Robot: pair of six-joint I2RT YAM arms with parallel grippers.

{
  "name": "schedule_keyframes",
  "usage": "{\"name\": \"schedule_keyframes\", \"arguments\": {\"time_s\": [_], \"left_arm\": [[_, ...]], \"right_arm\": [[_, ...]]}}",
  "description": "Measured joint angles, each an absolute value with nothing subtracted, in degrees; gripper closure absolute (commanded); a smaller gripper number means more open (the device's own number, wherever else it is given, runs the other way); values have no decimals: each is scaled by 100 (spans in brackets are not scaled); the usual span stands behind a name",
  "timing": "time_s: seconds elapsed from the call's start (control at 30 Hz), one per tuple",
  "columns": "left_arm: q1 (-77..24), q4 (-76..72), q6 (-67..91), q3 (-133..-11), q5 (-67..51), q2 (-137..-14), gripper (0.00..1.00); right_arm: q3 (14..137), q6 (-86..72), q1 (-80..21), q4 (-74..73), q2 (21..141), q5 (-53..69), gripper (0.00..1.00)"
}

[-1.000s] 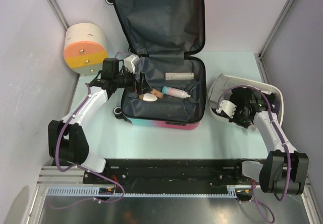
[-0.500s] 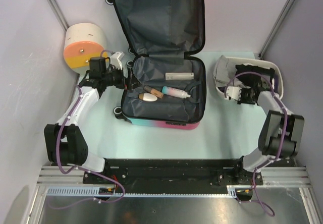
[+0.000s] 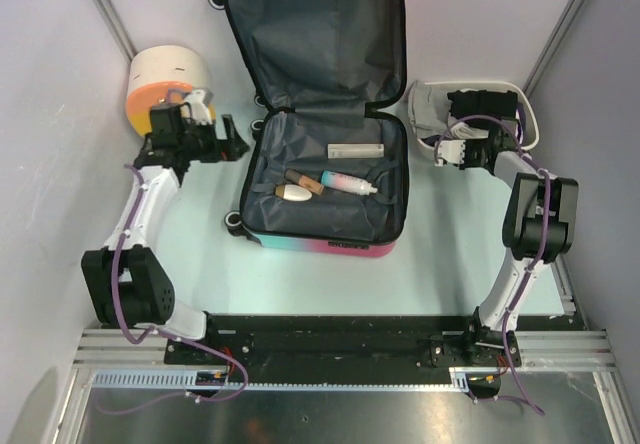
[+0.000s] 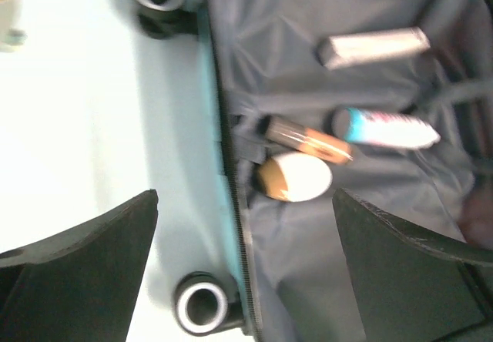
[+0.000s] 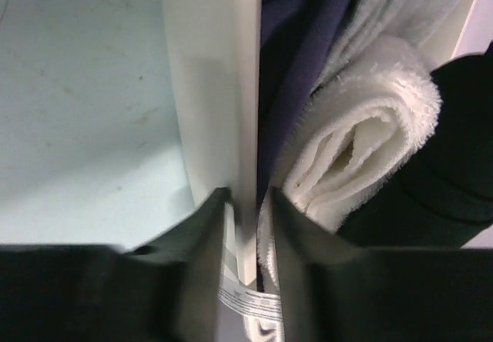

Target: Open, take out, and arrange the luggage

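The luggage (image 3: 320, 247) lies open mid-table, its lid propped up at the back. Its grey lining (image 4: 370, 203) holds a white stick (image 4: 373, 47), a brown tube (image 4: 304, 136), a white egg-shaped sponge (image 4: 296, 178) and a teal-capped tube (image 4: 385, 129). My left gripper (image 3: 234, 137) hovers wide open and holding nothing just left of the case, over its zip edge and a black wheel (image 4: 202, 305). My right gripper (image 3: 442, 151) straddles the front wall of the white basin (image 5: 216, 88). Its fingers (image 5: 208, 219) stand slightly apart, with a dark slit beside the wall.
The white basin (image 3: 500, 89) sits at the back right and holds a rolled white towel (image 5: 362, 149), dark blue cloth (image 5: 300, 49) and black cloth (image 5: 454, 142). A cream-and-orange drawer box (image 3: 165, 84) stands at the back left, close behind my left wrist. Grey walls enclose both sides.
The right arm carried the basin from the middle right to the back right, and its jaws have slackened. The left gripper withdrew leftward out of the luggage, still open.
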State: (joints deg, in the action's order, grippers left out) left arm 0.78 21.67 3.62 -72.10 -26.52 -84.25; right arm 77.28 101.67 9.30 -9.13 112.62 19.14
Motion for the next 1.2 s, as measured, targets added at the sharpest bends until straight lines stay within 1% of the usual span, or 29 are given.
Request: {"name": "schedule_keyframes", "arguments": {"time_s": [0.03,0.07,0.17,0.27,0.33,0.37,0.43,0.5,0.53,0.7,0.83,0.9,1.03,1.2], "left_arm": [[246,2180,436,-7295,-2567,-8442,1],[421,2191,510,-7395,-2467,-8477,1],[930,2187,720,-7749,-2231,-8643,2],[1317,2209,882,-8121,-2099,-8836,5],[1551,2193,1013,-8405,-2064,-8997,10],[1632,2187,1063,-8506,-2051,-9065,12],[1839,2176,1173,-8757,-2051,-9242,16],[2008,2156,1245,-8965,-2040,-9439,19],[2078,2152,1262,-9048,-2025,-9535,23],[2235,2093,1253,-9164,-2012,-9972,27],[2257,1846,1267,-9094,-2093,-10245,35],[2263,1612,1308,-8962,-2178,-10318,37],[2270,854,1428,-8364,-2394,-10333,42],[2305,-364,1813,-7244,-2565,-10383,43]], "right_arm": [[7734,10036,899,-891,11268,1865,51],[7736,9889,860,-812,11284,1820,38],[7741,9450,779,-753,11292,1686,23],[7749,9059,766,-860,11249,1634,17],[7749,8774,779,-1007,11118,1632,12],[7749,8611,794,-1090,11013,1632,9],[7749,8274,832,-1223,10709,1643,8],[7749,7933,849,-1323,10368,1656,2],[7749,7719,858,-1374,10167,1667,2],[7758,6473,875,-1577,9262,1925,0],[7758,5207,849,-1511,8844,2029,0],[7758,4652,821,-1498,8702,2047,0],[7758,3920,770,-1588,8482,2226,0],[7758,3385,672,-1627,8285,2342,0]]}}
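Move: The drawer cabinet's middle lies about 28 cm ahead of the left hand, 22 cm to its left and 10 cm lower. The open suitcase's base is centred some 30 cm to that hand's right, level with it fore and aft and 15 cm lower. From the right hand, whose fingertips are at the white basin's near rim, the basin's middle is roughly 15 cm ahead, 8 cm left and 4 cm lower, with the white towel some 8 cm ahead and 4 cm left at about hand height. The left hand swings quickly left, about 20 cm, and somewhat forward, away from the suitcase towards the drawer cabinet, turning some 30 degrees counter-clockwise; it first rises about 5 cm, then sinks to some 7 cm below its start while its fingers narrow to a little over half open. The right hand spreads its nearly shut fingers wide, lets go of the basin's near rim, then climbs clear by about 20 cm, drawing back and to the left and rolling its left side up. ##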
